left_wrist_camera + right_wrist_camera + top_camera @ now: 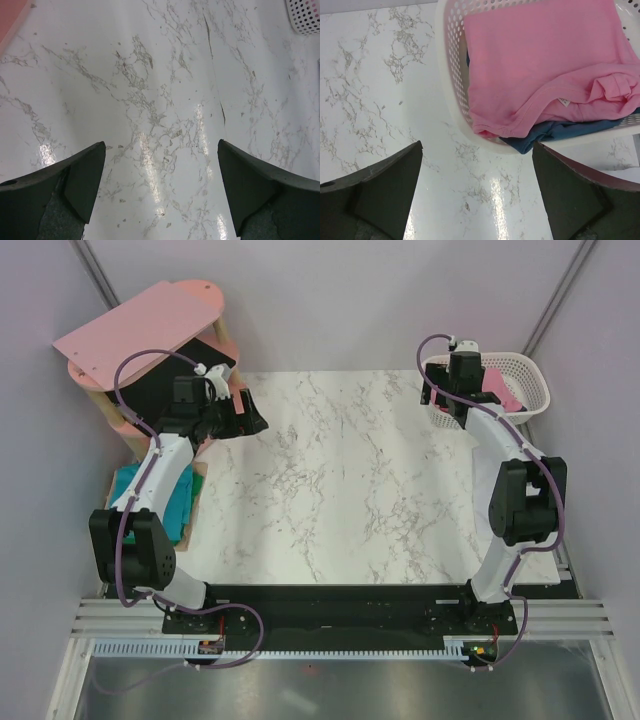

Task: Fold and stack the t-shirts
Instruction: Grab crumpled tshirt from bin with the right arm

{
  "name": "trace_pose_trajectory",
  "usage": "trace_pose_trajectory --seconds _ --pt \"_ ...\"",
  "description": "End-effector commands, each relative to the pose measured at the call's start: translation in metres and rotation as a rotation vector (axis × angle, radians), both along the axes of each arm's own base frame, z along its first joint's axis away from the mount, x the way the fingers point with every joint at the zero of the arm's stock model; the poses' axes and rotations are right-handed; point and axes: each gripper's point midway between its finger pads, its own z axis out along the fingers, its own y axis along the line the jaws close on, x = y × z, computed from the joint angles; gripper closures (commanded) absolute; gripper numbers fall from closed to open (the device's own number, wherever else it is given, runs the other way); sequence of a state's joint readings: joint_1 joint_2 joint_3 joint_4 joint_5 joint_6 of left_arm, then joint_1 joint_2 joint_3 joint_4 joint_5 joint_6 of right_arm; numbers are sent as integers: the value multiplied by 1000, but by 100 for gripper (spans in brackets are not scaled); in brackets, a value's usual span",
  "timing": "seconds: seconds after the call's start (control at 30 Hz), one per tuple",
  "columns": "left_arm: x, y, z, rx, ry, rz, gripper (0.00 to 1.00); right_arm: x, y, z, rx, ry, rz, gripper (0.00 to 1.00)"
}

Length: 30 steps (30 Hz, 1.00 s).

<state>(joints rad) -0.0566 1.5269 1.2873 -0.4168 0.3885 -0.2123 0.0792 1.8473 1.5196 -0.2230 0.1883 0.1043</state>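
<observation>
A light pink t-shirt lies crumpled on top in the white perforated basket, with a dark blue t-shirt poking out under it over the rim. In the top view the pink t-shirt shows in the basket at the back right. A teal t-shirt lies at the table's left edge, partly hidden under the left arm. My right gripper hangs open over bare marble just in front of the basket. My left gripper is open above bare marble at the back left, holding nothing.
A rigid pink shelf unit stands at the back left, just behind my left gripper. The marble tabletop spreads between the arms. My right gripper is close to the basket's left wall. Grey walls close in the back and sides.
</observation>
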Motion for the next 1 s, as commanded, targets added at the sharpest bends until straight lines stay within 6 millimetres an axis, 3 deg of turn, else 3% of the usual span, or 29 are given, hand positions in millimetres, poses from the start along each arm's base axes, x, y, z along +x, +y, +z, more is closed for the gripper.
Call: trace_pose_trajectory --seconds 0.0,0.17,0.37,0.47,0.5,0.53,0.57,0.6,0.77,0.97 --pt "4 -1 26 -13 -88 -8 0 4 -3 7 -46 -25 -18 2" --pt "3 -2 29 -15 -97 -12 0 7 -7 17 -84 -46 -50 2" --pt "3 -4 25 -23 -86 -23 0 31 -12 18 -116 -33 -81 2" --pt "4 -5 24 -27 -82 -28 0 50 -20 4 -154 -10 -126 2" --pt "3 -6 24 -29 -82 -32 0 64 -19 -6 -159 1 -130 2" --pt "4 -6 23 -33 -77 -29 0 66 -24 -16 -177 35 -148 2" --pt "4 -7 22 -36 -75 -33 0 72 -24 -43 -189 85 -151 2" --pt "4 -8 24 -41 -77 -40 0 82 -23 -35 -187 64 -159 2" --pt "4 -8 22 -38 -74 -40 0 96 -33 -78 -185 101 -219 2" --pt "3 -9 26 -40 -83 -46 0 107 -61 -91 -191 94 -300 2"
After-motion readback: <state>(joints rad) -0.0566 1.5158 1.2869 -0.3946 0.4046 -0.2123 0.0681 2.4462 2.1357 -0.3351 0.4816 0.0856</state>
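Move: The crumpled pink shirt in the white basket lies about 11 cm ahead of the right hand, some 9 cm to its right and roughly 14 cm below. The basket's middle is about 11 cm ahead and 10 cm to the right; dark blue cloth peeks out under the shirt's near edge, only 4 cm ahead and 10 cm right. From the left hand the pink shirt is some 20 cm ahead and 50 cm to the right, well below. The open fingertips of the right hand come down onto the left part of the pink shirt, touching it by the end. After a brief wait the hand reaches about 10 cm forward over the basket's near rim, then sinks some 9 cm into the basket, easing to the right as the wrist turns roughly 15 degrees clockwise and its left side dips. ##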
